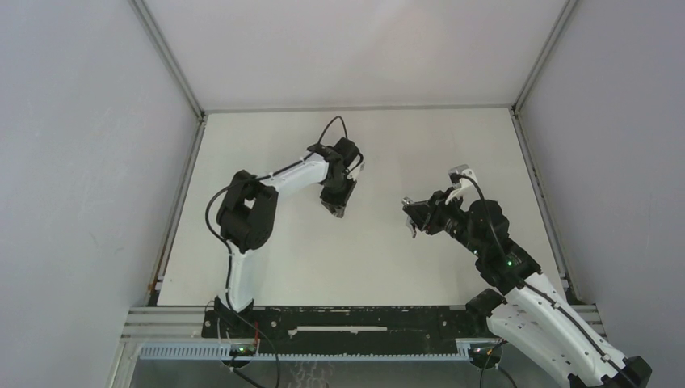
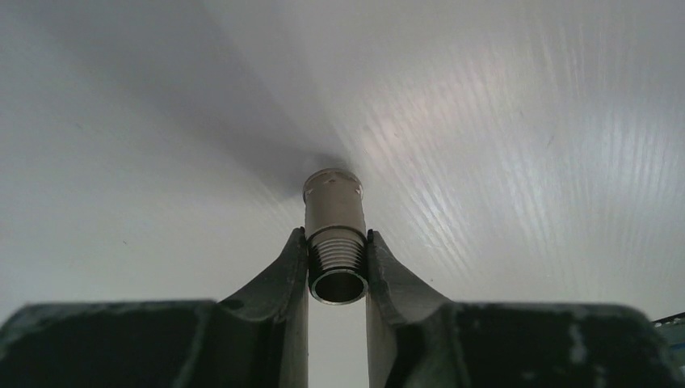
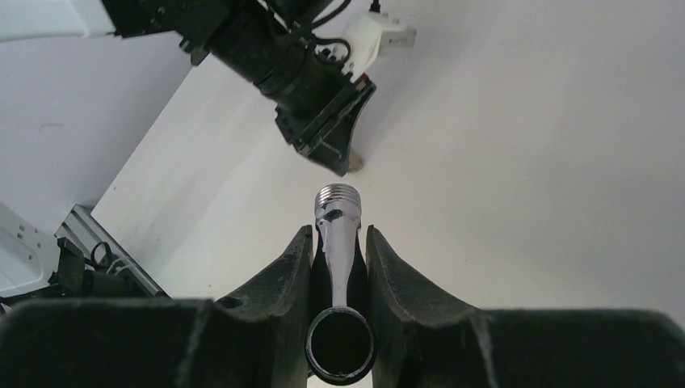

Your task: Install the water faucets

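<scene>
A short dull-grey stub (image 2: 333, 212) of the water faucets, threaded at its near end, sits between my left gripper's (image 2: 338, 242) fingertips, which press on the thread. Its far end points at the white table; contact there cannot be told. From above, the left gripper (image 1: 336, 208) points down at mid-table. My right gripper (image 1: 411, 220) hangs to its right, apart from it. In the right wrist view the right gripper (image 3: 339, 236) is shut on a shiny chrome angled tap piece (image 3: 338, 212), whose threaded end points toward the left gripper (image 3: 333, 149).
The white table (image 1: 363, 267) is boxed in by grey walls with metal rails along its left (image 1: 182, 202) and right (image 1: 537, 194) edges. A black base bar (image 1: 355, 319) runs along the near edge.
</scene>
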Robot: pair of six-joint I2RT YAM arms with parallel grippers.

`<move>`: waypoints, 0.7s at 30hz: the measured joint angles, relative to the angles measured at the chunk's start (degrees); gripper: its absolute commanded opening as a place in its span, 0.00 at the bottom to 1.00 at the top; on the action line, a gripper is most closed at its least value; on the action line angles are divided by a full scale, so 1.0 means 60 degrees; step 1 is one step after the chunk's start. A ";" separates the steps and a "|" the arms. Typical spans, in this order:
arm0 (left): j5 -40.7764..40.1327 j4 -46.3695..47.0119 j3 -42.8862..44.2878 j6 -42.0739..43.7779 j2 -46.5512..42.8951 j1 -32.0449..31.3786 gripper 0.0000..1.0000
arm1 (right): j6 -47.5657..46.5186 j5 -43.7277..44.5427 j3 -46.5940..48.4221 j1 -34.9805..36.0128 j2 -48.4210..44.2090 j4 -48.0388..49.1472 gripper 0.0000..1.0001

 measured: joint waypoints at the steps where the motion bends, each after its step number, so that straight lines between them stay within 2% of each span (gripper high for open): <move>1: -0.0080 0.0004 -0.0222 -0.0073 -0.0168 -0.0109 0.00 | 0.0004 -0.0011 -0.0004 0.0000 0.0007 0.0044 0.00; 4: -0.0328 0.0270 -0.0860 -0.0426 -0.0594 -0.0477 0.03 | 0.0011 -0.0066 -0.0011 0.0000 0.0069 0.0197 0.00; 8: -0.0484 0.0710 -0.1290 -0.0794 -0.0718 -0.0750 0.27 | 0.0026 -0.0160 -0.0018 0.0004 0.0171 0.0346 0.00; 13: -0.0557 0.1053 -0.1366 -0.1056 -0.0732 -0.0710 0.45 | 0.0029 -0.0186 -0.0018 0.0007 0.0171 0.0401 0.00; 16: -0.0590 0.1206 -0.1377 -0.1180 -0.0732 -0.0674 0.50 | 0.0029 -0.0186 -0.0018 0.0007 0.0131 0.0393 0.00; 21: -0.0594 0.1351 -0.1377 -0.1271 -0.0732 -0.0670 0.50 | 0.0029 -0.0178 -0.0018 0.0011 0.0011 0.0368 0.00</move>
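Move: The left hand, low over the board, already has the small pipe fitting between its finger pads. The spot where the fitting is to be left is only about 3 cm back and 1 cm to the right, on the board some 3 cm below the hand. The faucet held by the right hand is roughly 10 cm back, 17 cm right and 19 cm higher. From the right hand, that spot lies about 7 cm ahead, 16 cm left and 22 cm down. Still pinching the upright pipe fitting, the left hand draws it back about 3 cm and a little to its right, sinking barely half a centimetre to the board. The fingers then open to about twice their gap and let go, while the hand eases some 1.5 cm forward again, still pointing down and staying low around the fitting. ##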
